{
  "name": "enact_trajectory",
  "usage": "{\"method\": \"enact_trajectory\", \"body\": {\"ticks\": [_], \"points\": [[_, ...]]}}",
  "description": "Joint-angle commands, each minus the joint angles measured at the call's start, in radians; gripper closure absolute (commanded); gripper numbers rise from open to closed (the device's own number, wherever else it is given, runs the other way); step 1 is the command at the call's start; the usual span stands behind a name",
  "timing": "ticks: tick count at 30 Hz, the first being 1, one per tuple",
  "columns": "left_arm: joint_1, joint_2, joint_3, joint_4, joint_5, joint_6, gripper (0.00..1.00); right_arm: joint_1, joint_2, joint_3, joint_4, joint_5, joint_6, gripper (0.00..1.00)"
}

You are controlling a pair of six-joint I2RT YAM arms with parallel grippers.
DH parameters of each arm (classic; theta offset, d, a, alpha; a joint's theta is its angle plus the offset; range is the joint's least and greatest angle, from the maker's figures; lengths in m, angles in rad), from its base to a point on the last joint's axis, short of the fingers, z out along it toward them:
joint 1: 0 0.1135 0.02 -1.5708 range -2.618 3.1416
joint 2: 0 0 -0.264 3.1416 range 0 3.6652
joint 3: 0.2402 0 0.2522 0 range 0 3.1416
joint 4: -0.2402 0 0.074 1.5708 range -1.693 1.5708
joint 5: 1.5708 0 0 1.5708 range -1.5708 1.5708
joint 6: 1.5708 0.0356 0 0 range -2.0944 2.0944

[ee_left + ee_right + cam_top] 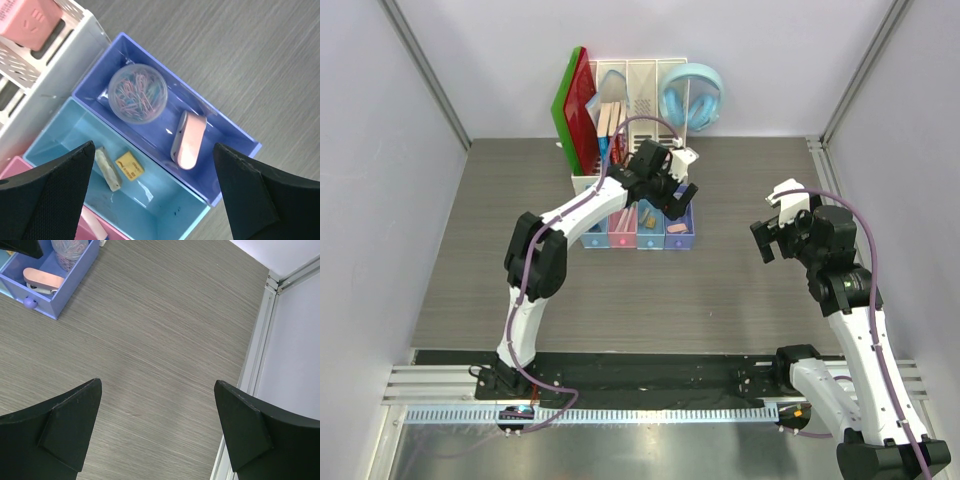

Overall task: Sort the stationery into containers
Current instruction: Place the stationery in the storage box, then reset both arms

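The containers (pixel 638 243) are a joined row of small trays in front of the white organizer. My left gripper (pixel 675 197) hovers open just above the row's right end, holding nothing. In the left wrist view the left gripper (pixel 154 150) looks down on the purple-blue tray (pixel 215 131), which holds a pink mini stapler and a round clear tub of paper clips (pixel 137 93). The light blue tray (pixel 165 200) beside it holds a tan eraser (pixel 129 166) and a pale eraser (pixel 107 168). My right gripper (pixel 775 228) (pixel 157 384) is open over bare table, well right of the trays.
A tall white slotted organizer (pixel 630 80) stands behind the trays, with red and green folders (pixel 575 105) at its left and light blue headphones (pixel 692 97) at its right. A metal rail (pixel 255 355) and white walls bound the table on the right.
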Motion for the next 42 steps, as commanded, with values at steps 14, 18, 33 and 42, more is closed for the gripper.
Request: {"method": "enact_trajectory", "body": {"ticks": [14, 18, 33, 42], "points": [[0.0, -0.095, -0.02, -0.11, 0.061, 0.023, 0.0, -0.005, -0.015, 0.012, -0.002, -0.029, -0.003, 0.0], [0.001, -0.128, -0.047, -0.117, 0.033, 0.025, 0.0, -0.005, -0.02, 0.012, -0.014, -0.027, -0.017, 0.0], [0.125, -0.341, -0.196, -0.092, -0.016, -0.027, 0.0, -0.003, -0.004, -0.011, -0.019, -0.035, -0.019, 0.0], [0.21, -0.487, -0.339, -0.063, -0.034, -0.044, 0.0, -0.003, 0.005, -0.015, -0.009, -0.059, -0.009, 0.0]]}}
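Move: The storage box's middle lies about 2 cm ahead of the empty left hand, 7 cm to its left and 7 cm below. The just-released clip jar is some 4 cm ahead, 3 cm right and 4 cm down; the pink stapler is about 5 cm nearer than the jar; the marker pens lie 2 cm ahead, 10 cm left. From the right hand the box is roughly 13 cm ahead, 26 cm left, 18 cm below. The open left hand eases back from the jar, then rises, sweeping about 12 cm left over the box. ##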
